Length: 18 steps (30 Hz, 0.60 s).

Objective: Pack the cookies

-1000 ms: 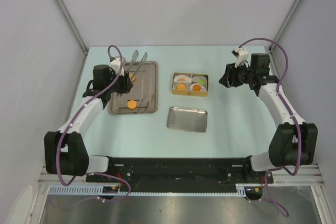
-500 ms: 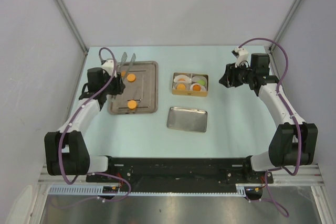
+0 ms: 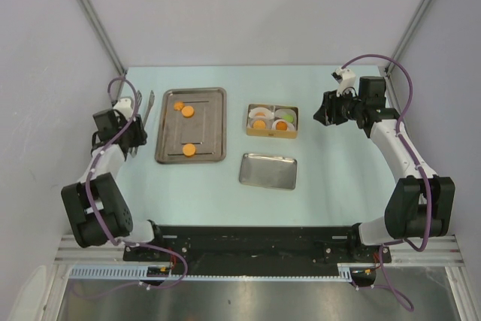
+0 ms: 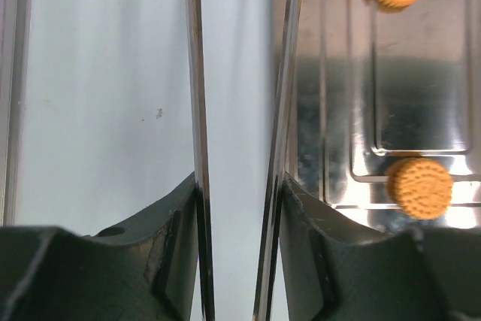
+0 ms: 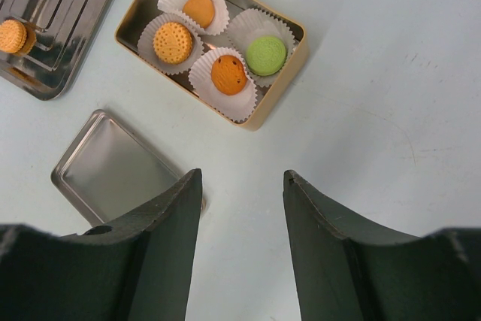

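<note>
Three orange cookies (image 3: 188,111) lie on the long steel tray (image 3: 213,122); two of them show in the left wrist view (image 4: 419,187). Several more cookies (image 5: 228,74), one of them green (image 5: 266,55), sit in white paper liners inside the gold box (image 3: 293,133). My left gripper (image 3: 124,122) is shut on metal tongs (image 4: 197,110), whose two blades run forward over the table just left of the tray's edge with nothing between them. My right gripper (image 5: 242,174) hangs open and empty to the right of the box (image 5: 282,103).
A small steel lid (image 3: 267,171) lies in front of the box, also visible in the right wrist view (image 5: 113,167). The left side wall stands close to my left arm. The right arm (image 3: 391,133) reaches in from the right.
My left arm has swung left with the tongs, from over the tray to the table's left side. The cookies and the right arm have not moved.
</note>
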{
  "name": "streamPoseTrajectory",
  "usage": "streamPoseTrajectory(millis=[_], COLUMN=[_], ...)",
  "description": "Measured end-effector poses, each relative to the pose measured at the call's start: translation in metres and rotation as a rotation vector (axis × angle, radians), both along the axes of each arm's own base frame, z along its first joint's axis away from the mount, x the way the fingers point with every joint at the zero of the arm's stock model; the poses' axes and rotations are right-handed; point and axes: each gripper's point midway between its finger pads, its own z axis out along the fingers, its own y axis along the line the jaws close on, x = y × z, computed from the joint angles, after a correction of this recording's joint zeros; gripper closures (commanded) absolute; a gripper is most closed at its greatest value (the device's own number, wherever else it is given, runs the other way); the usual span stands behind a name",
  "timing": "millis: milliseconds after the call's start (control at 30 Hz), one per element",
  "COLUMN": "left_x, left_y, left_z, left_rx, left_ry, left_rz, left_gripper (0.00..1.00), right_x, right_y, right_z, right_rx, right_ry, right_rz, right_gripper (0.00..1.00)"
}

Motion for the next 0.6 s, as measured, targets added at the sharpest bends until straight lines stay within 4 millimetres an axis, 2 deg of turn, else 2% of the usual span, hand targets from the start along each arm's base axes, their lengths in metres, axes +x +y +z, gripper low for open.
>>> streamPoseTrajectory(millis=[100, 267, 367, 600], left_x=[-0.002, -0.005, -0.002, 0.005], left_y=[0.015, 0.025, 0.030, 0.040], left_z=[-0.021, -0.058, -0.066, -0.069], left_rx=[0.007, 0.001, 0.004, 0.018], left_ry=[0.050, 0.154, 0.174, 0.178], left_rz=[0.016, 0.010, 0.009, 0.009], left_gripper=[0.53, 0.53, 0.53, 0.51], right_x=[0.000, 0.000, 0.000, 0.000], right_y=[0.000, 0.000, 0.000, 0.000], right_z=[0.000, 0.000, 0.000, 0.000], right_rx=[0.000, 0.000, 0.000, 0.000], right_ry=[0.000, 0.000, 0.000, 0.000], right_rz=[0.000, 0.000, 0.000, 0.000], right_gripper=[0.48, 0.48, 0.48, 0.48])
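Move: The left hand already grips the tongs; the bare table spot where they are taken lies about 4 cm to its left, level fore and aft, some 9 cm below. The tray's middle is about 17 cm to the right and 4 cm ahead; its near cookie lies 16 cm right and 4 cm back, the larger far one 15 cm right and 10 cm ahead. From the right hand, that spot lies roughly 70 cm left, 3 cm back and 17 cm below. Lower the left gripper about 7 cm to the bare table beside the tray, carrying the tongs some 4 cm farther left, away from the tray. Make nearly all the descent early, tipping the fingers about 10 degrees more downward, then ease left at that height; keep the grip on the tongs throughout. ##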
